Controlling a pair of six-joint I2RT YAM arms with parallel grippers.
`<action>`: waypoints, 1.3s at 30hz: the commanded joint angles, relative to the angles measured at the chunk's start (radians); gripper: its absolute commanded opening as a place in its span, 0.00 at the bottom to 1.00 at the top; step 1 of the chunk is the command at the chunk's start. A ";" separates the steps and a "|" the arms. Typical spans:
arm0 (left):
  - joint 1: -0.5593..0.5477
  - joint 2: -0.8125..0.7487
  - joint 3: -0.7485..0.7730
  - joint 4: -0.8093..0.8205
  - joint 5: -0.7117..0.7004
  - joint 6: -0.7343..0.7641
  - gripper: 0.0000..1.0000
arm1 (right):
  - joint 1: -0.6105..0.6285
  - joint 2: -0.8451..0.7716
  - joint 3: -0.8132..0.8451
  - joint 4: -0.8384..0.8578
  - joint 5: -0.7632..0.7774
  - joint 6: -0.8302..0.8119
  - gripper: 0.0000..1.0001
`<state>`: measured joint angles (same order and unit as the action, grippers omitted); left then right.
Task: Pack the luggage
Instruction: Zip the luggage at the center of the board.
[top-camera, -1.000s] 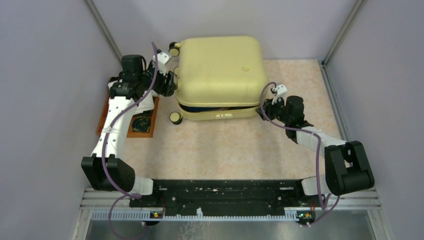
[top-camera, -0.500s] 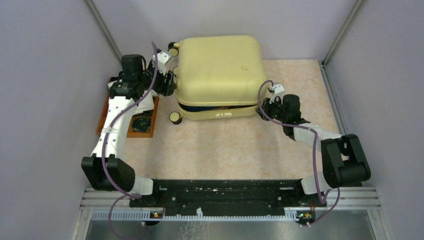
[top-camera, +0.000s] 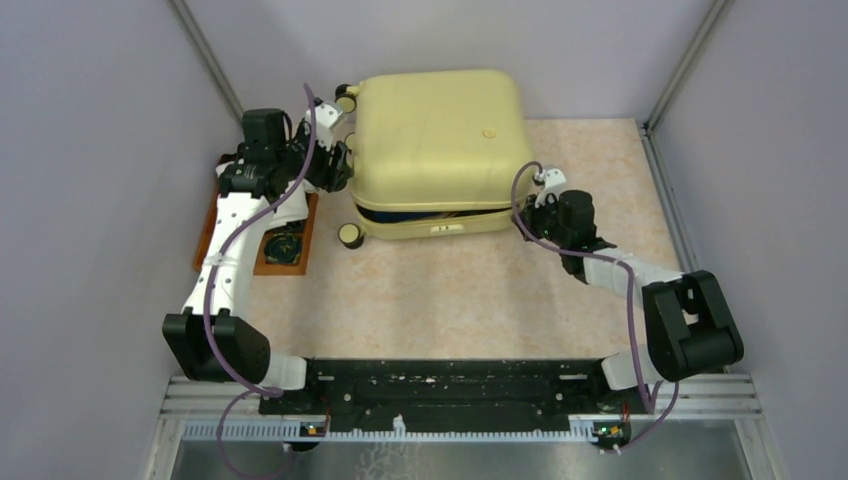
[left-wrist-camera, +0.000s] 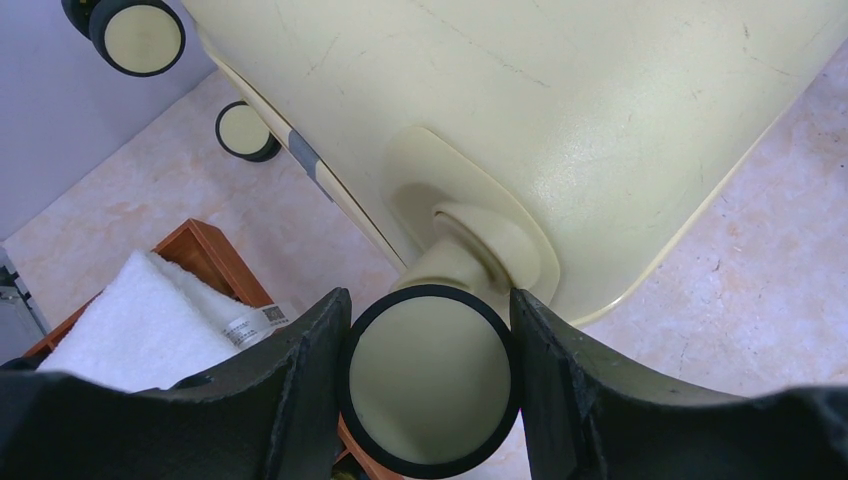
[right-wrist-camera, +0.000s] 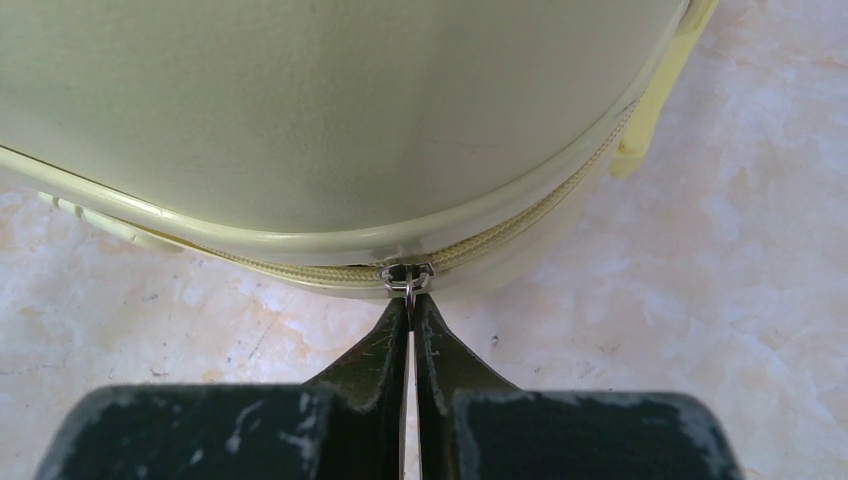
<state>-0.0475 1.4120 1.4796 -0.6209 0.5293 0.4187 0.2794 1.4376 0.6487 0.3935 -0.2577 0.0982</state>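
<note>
The luggage (top-camera: 440, 140) is a pale yellow hard-shell suitcase lying flat at the back of the table, its lid down with a dark gap along the front edge. At its left side my left gripper (top-camera: 338, 165) is shut on one of its wheels (left-wrist-camera: 430, 385), a black-rimmed cream disc touching both fingers. My right gripper (top-camera: 522, 218) is at the front right corner. In the right wrist view its jaws (right-wrist-camera: 410, 300) are shut, pinching the small metal zipper pull (right-wrist-camera: 408, 278) on the zip line under the lid's rim.
A wooden tray (top-camera: 212, 225) sits left of the suitcase, holding a white towel (left-wrist-camera: 150, 320) and a dark round object (top-camera: 283, 247). Other suitcase wheels (top-camera: 351, 236) stick out at the left. Grey walls close in on both sides.
My right arm has barely moved at the suitcase's front right corner, but its jaws have closed onto the zipper pull. The left arm has not moved.
</note>
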 joint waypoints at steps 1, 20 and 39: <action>-0.002 -0.056 0.049 0.170 0.027 0.026 0.00 | 0.018 -0.080 0.017 0.092 0.008 0.015 0.00; -0.023 -0.065 0.017 0.189 0.045 0.008 0.00 | 0.144 -0.113 0.024 0.031 0.053 0.017 0.00; -0.117 -0.059 -0.007 0.187 0.019 0.020 0.00 | 0.415 -0.049 0.105 0.035 0.168 0.027 0.00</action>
<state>-0.0853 1.3991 1.4334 -0.6113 0.4438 0.4580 0.5793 1.3705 0.6514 0.3054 0.0307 0.1154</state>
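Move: The zipper slider, its pull tab already pinched by the right hand, sits about 2 cm ahead and 1 cm left of that hand. The luggage's front handle, marking the middle of the front, is some 14 cm to the hand's left, 1 cm ahead and 3 cm lower; the lower front wheel is about 31 cm left, level with it front to back. The left hand, clamping the upper wheel, has the slider about 30 cm to its right, level front to back and 18 cm below. The zipper's pull tab stays pinched in the shut right fingers, which lift it barely 1 cm, pause, then draw it left and back, about 6 cm left and 4 cm back, along the luggage front towards the front handle. The left hand keeps its clamp on the upper wheel and late on sinks about 1.5 cm with it. ##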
